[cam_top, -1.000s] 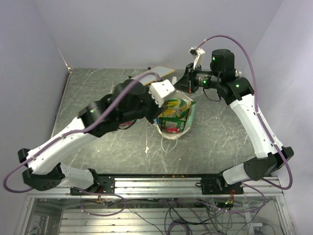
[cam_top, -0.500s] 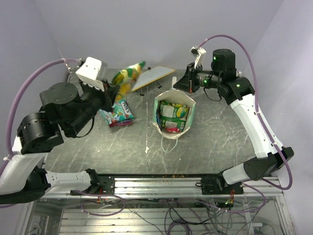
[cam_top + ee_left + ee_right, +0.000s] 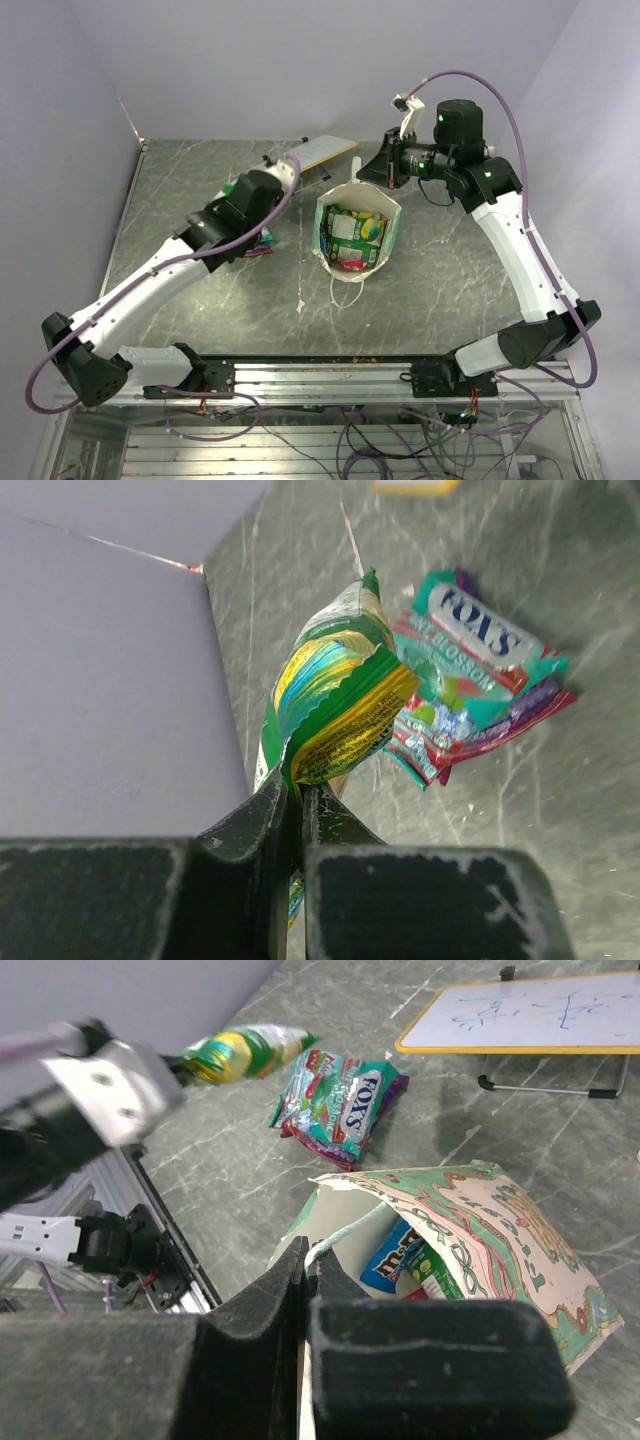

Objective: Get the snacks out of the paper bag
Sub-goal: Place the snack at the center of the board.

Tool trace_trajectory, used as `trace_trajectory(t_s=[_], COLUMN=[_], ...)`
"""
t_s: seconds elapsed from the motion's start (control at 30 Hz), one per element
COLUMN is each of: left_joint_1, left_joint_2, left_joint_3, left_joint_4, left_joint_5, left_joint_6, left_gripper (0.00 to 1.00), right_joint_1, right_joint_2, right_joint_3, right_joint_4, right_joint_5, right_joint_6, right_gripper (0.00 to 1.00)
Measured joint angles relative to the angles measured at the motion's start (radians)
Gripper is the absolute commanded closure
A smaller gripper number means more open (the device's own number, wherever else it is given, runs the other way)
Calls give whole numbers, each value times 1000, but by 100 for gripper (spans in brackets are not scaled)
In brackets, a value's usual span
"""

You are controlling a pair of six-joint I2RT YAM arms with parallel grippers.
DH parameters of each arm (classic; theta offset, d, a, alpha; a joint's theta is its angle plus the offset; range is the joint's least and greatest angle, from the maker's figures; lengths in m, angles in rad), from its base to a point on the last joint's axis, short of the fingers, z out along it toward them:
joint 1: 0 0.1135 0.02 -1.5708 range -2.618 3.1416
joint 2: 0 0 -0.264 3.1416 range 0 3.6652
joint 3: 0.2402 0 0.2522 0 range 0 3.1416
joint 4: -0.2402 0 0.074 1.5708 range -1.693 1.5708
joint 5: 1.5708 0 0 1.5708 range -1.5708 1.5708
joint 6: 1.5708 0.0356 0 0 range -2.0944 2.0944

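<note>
The mint-green paper bag (image 3: 391,232) lies in the middle of the table with its mouth open, and several snacks (image 3: 352,232) show inside. My right gripper (image 3: 312,1260) is shut on the bag's white cord handle (image 3: 350,1232) at the rim. A blue packet (image 3: 395,1255) and a green packet (image 3: 440,1272) lie just inside. My left gripper (image 3: 298,795) is shut on a green-and-yellow packet (image 3: 335,700), held above the table left of the bag. Under it lies a pile of packets (image 3: 470,680), a teal one on top.
A white board (image 3: 322,152) on black legs stands behind the bag. A small white oblong object (image 3: 300,303) lies on the table behind the bag (image 3: 345,292). The left wall (image 3: 100,680) is close to my left gripper.
My left arm has carried the green-and-yellow packet from the bag's mouth out to the left, up, and down over the pile. My right gripper and the bag have not moved.
</note>
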Motion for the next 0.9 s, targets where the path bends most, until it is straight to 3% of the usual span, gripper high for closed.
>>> trace_trajectory(t_s=[0.13,0.47,0.77,0.9], left_joint_1=[71,173,440,499], left_joint_2=[8,180,359,429], left_joint_3=[-150,-175,-50,-39], left_joint_4=[92,297,154,63], left_joint_5=[32,11,-117,-146], left_joint_6=[80,130,-108,-246], left_gripper=[93,93,93,93], right_joint_1=[-3,-8,-10,-10], right_joint_2=[0,-4,-5,-5], right_joint_3=[0,0,0,-1], right_joint_4=[0,0,7,7], right_joint_5=[1,4,-6,-12], right_joint_6=[17,42,56,56], right_gripper=[100,100,100,100])
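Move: The left hand already holds the green-and-yellow snack; the pile of snacks laid out on the table is some 8 cm ahead, 2 cm to its left and about 27 cm below. From that hand the paper bag stands about 28 cm to the right and 2 cm ahead, the whiteboard some 28 cm ahead and 14 cm to the right, both roughly 20 cm lower. From the right hand the pile lies about 26 cm left, 8 cm ahead, 35 cm down. Still pinching the green-and-yellow snack by one end, the left hand sinks and eases forward over the snack pile, then swings left past it, still sinking, until it hovers on the pile's left side. In all it goes about 16 cm left and 13 cm down, with some 6 cm forward, the wrist turning roughly 40 degrees counter-clockwise, mostly late on. The fingers stay shut. ##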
